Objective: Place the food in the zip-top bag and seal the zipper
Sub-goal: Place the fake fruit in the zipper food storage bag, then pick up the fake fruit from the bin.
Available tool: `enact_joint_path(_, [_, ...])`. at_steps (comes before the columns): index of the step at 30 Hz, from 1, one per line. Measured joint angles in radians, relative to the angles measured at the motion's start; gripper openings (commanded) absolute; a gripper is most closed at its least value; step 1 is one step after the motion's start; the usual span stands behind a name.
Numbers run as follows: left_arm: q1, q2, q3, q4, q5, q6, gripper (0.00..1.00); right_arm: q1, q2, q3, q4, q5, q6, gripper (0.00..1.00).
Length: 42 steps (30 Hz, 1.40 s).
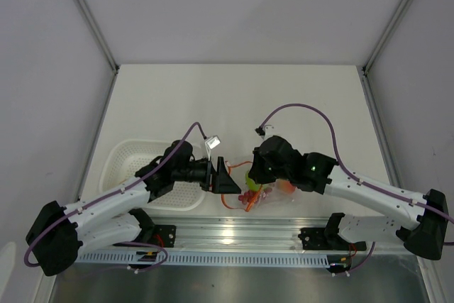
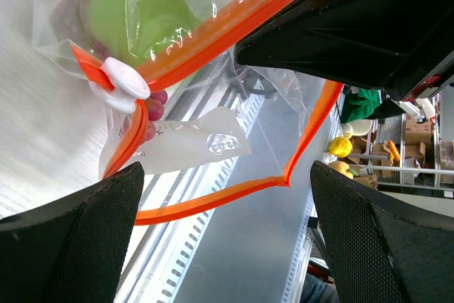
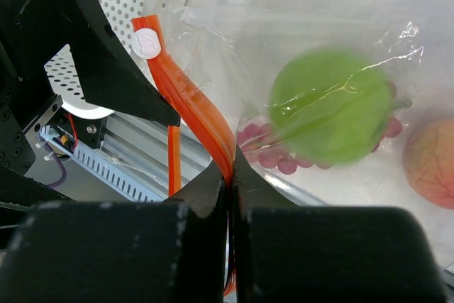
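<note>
The clear zip-top bag (image 1: 275,196) lies near the table's front edge, and its mouth faces left. Inside it I see a green apple (image 3: 330,108), red grapes (image 3: 273,152) and a peach (image 3: 433,164). My right gripper (image 3: 233,175) is shut on the orange zipper (image 3: 202,115), a little way from its white slider (image 3: 147,42). My left gripper (image 2: 225,168) stands open, its fingers (image 2: 71,239) on either side of a loose loop of the zipper (image 2: 213,200) and apart from it. The slider (image 2: 122,83) sits up and to the left of those fingers. The bag's mouth gapes between the two strips.
A white perforated basket (image 1: 124,157) stands at the left, behind my left arm. A metal rail (image 1: 234,235) runs along the front edge just below the bag. The two grippers (image 1: 225,175) (image 1: 253,173) are close together over the bag's mouth.
</note>
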<state>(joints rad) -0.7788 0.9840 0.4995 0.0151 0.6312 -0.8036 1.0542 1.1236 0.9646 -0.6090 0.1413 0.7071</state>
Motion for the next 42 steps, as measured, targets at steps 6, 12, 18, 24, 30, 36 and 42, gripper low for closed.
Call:
enact_joint_path(6, [0.0,-0.001,0.0,-0.003,-0.001,0.0,1.0,-0.001,-0.002,-0.002,0.0,0.0,0.0,0.0])
enact_joint_path(12, [-0.002,-0.053,0.015,-0.081,-0.041,0.023,0.99,-0.002,-0.008,-0.002,-0.002,0.0,0.0,0.0])
enact_joint_path(18, [0.004,-0.169,0.153,-0.324,-0.263,0.079,0.99,-0.003,-0.019,-0.016,-0.001,0.0,0.0,0.0])
enact_joint_path(24, [0.115,-0.18,0.296,-0.608,-0.537,0.074,1.0,-0.003,-0.019,-0.018,-0.001,0.0,0.0,0.0])
enact_joint_path(30, [0.308,-0.1,0.322,-0.866,-0.729,0.018,1.0,-0.005,-0.019,-0.019,-0.001,0.0,0.0,0.0])
enact_joint_path(36, [0.397,-0.084,0.324,-1.069,-0.886,-0.117,1.0,-0.005,-0.022,-0.028,0.0,0.0,0.0,0.0])
enact_joint_path(42, [0.445,-0.216,0.324,-1.177,-1.008,-0.254,1.0,-0.005,-0.027,-0.029,-0.002,0.0,0.0,0.0])
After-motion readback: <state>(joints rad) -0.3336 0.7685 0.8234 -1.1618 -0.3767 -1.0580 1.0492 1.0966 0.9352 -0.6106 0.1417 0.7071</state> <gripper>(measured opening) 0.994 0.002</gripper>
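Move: About 37 cm to the left of the empty left hand, some 2 cm back and 10 cm below, lies the papaya in the white basket; the basket's middle is about 29 cm left and 4 cm ahead of that hand. The green apple just let go is roughly 8 cm right, 1 cm ahead and 8 cm below it, the grapes about 7 cm right, 4 cm back and 10 cm down. From the right hand the papaya is some 46 cm left, 5 cm back and 11 cm below. Leaving the bag's mouth with fingers still wide open, the left hand first lifts about 5 cm while swinging left and forward, then sinks over the basket and draws slightly back towards the papaya, some 26 cm left in all. The wrist turns close to 90 degrees counter-clockwise and over, bringing the fingers from pointing right to steeply down. The right hand keeps pinching the orange zipper edge. ##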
